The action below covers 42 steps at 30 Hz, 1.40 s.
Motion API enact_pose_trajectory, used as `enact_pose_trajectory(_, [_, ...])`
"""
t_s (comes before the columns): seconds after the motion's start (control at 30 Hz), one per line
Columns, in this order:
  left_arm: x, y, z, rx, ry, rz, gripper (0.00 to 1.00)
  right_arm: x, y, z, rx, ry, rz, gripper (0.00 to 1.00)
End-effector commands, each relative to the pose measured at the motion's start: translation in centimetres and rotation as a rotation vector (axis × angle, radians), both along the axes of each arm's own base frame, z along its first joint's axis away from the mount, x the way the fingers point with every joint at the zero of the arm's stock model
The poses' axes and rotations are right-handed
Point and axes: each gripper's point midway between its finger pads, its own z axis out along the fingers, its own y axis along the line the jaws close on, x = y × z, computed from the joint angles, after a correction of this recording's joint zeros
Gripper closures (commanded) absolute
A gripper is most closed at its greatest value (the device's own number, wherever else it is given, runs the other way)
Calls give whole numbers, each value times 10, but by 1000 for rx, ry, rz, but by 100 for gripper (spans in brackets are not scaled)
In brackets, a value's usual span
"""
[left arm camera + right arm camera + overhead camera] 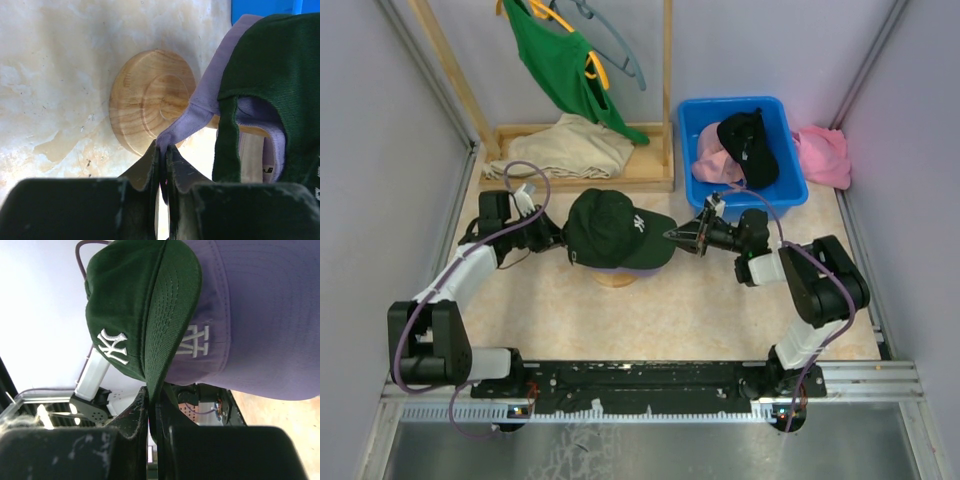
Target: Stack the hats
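Observation:
A dark hat (610, 228) with a white logo sits over a lavender hat (260, 315) on a round wooden stand (150, 100) in the middle of the table. My left gripper (555, 240) is at the hats' left side, shut on the lavender hat's back edge (195, 110). My right gripper (675, 236) is at their right side, shut on the tip of the dark hat's brim (167, 315). A pink hat (712, 160) and a black hat (750, 145) lie in the blue bin (790, 190).
A bright pink cloth (823, 155) lies right of the bin. A wooden rack (665, 90) at the back holds a green shirt (560, 60) on a hanger, with beige cloth (560, 150) on its base. Walls close both sides.

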Motion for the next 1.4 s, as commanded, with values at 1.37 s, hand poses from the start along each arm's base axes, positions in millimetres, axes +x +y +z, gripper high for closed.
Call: enact_pose_trajectory(1.37, [4, 5, 62, 7, -125, 4, 58, 10, -22, -33, -222, -49, 1, 100])
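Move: Some 12 cm to the right hand's left, level in reach and about 4 cm lower, sits the purple hat on its stand. The right hand already grips the green hat's brim, its crown about 14 cm left of that hand and a little above; the blue box stands 22 cm farther out, 17 cm right and well below. The left hand, pinching the purple hat's back strap, has that hat 11 cm to its right, slightly above. Drawing the green hat down over the purple one, the right hand keeps its pinch on the brim, sinks about 3 cm as its fingers tip down some 15 degrees, then pulls roughly 4 cm to the right and eases back a little left. The left hand dips slightly with the purple strap, then opens its fingers, lets go and rises about 5 cm from its lowest point. ##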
